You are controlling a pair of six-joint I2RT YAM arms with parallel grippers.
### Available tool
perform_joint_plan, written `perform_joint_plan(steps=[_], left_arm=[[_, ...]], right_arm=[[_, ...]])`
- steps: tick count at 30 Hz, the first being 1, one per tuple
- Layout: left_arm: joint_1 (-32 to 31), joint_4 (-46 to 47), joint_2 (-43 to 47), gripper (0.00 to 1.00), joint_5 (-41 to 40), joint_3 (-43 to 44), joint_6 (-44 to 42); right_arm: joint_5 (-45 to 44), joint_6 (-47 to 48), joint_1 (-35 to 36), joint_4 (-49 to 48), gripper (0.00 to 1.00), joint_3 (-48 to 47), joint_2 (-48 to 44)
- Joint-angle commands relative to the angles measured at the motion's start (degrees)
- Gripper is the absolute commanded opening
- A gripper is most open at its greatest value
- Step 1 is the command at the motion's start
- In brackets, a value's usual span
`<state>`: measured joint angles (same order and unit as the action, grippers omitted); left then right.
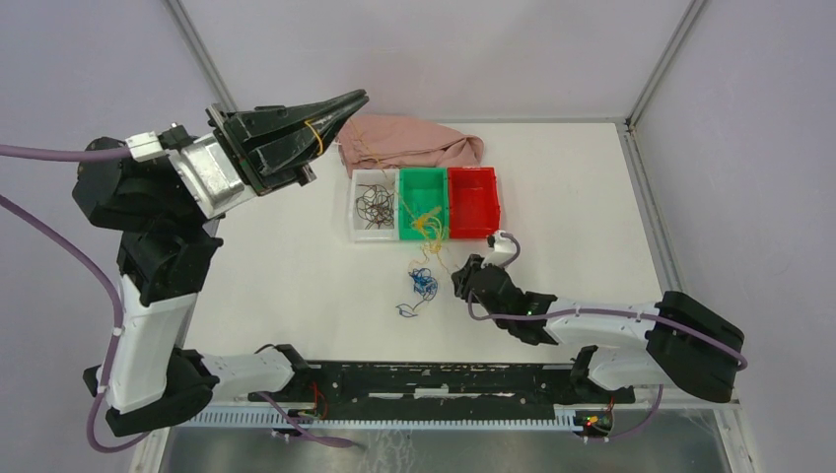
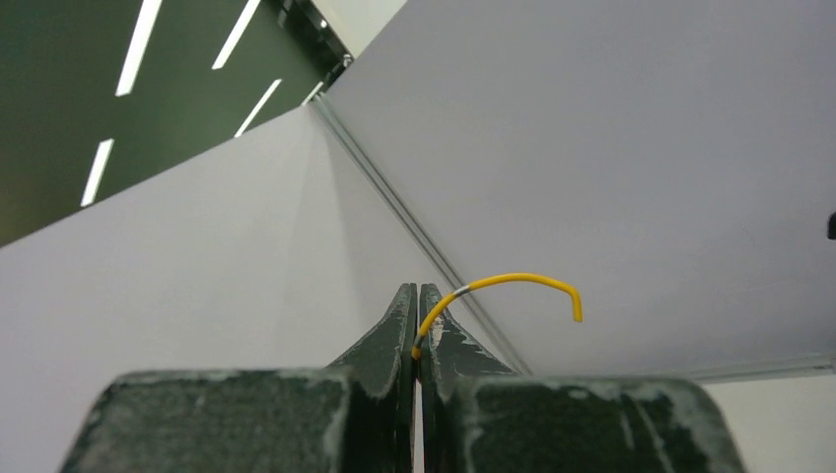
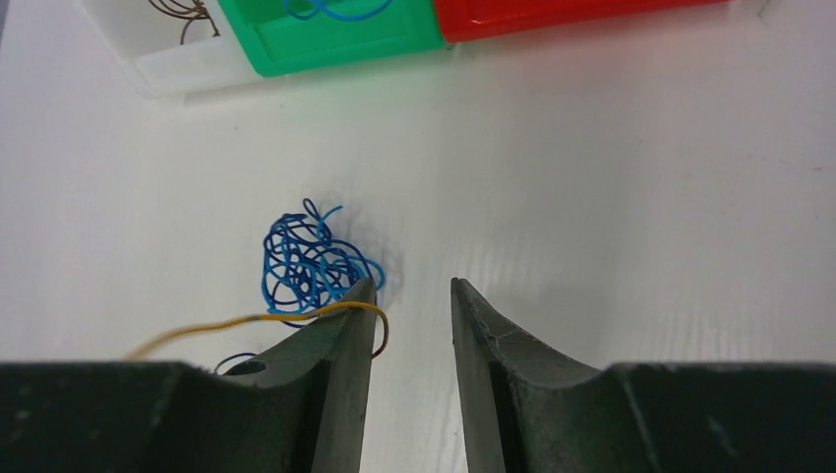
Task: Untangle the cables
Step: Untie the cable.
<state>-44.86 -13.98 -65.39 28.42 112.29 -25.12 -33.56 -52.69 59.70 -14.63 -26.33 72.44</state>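
Note:
My left gripper (image 1: 353,100) is raised high at the back left, shut on a long yellow cable (image 2: 513,283) whose free end curls out to the right of the fingertips. Low over the table, my right gripper (image 3: 409,288) stands open just right of a small blue tangle of cables (image 3: 311,261). A yellow cable (image 3: 246,320) comes in from the left and hooks over the tip of its left finger; nothing sits between the jaws. In the top view the blue tangle (image 1: 422,284) lies in front of the bins, left of the right gripper (image 1: 463,281).
Three small bins stand in a row mid-table: a white one (image 1: 375,236) with dark cables (image 1: 376,205), a green one (image 1: 424,173) with yellow cables (image 1: 430,229) spilling over its front, and a red one (image 1: 473,202). A pink cloth (image 1: 404,143) lies behind them.

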Motion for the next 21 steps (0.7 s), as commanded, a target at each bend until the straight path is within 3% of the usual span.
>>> perform_joint_plan(steps=[1, 13, 18, 21], left_arm=[[-0.2, 5.9, -1.2, 0.03, -3.2, 6.2, -7.0], [-0.2, 22.0, -4.0, 0.03, -15.1, 9.1, -17.1], [-0.2, 20.4, -3.8, 0.03, -14.4, 8.0, -17.2], [-0.2, 29.0, -4.2, 0.03, -17.3, 6.2, -20.5]], right_arm=[[-2.5, -2.0, -0.8, 1.5, 0.4, 2.8, -1.0], [-3.4, -3.9, -2.3, 2.0, 0.4, 6.0, 0.9], [-3.8, -2.0, -2.5, 4.9, 0.4, 4.2, -0.3], [-4.7, -1.9, -2.9, 6.4, 0.34, 4.1, -1.6]])
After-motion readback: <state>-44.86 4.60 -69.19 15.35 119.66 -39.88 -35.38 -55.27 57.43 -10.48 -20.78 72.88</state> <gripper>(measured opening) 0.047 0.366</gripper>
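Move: Hanging in the air between the hands, the yellow cable's tangle is roughly 40 cm below the left hand, 5 cm ahead and 8 cm to its right; from the right hand it is about 18 cm up, 7 cm left and 3 cm ahead. The blue cable lies some 7 cm left of the right hand, 1 cm ahead and 8 cm below. At that lower level, the green bin is about 19 cm ahead of the right hand and 7 cm left, the white bin 19 cm ahead and 17 cm left. Drawing the yellow cable out between them, the hands spread: the left, still pinching its strand, climbs about 10 cm and goes some 7 cm left while its fingers swing up and forward by roughly 30 degrees. The right sinks and goes right, about 5 cm each, fingers staying parted with the strand still hooked over its left finger. ##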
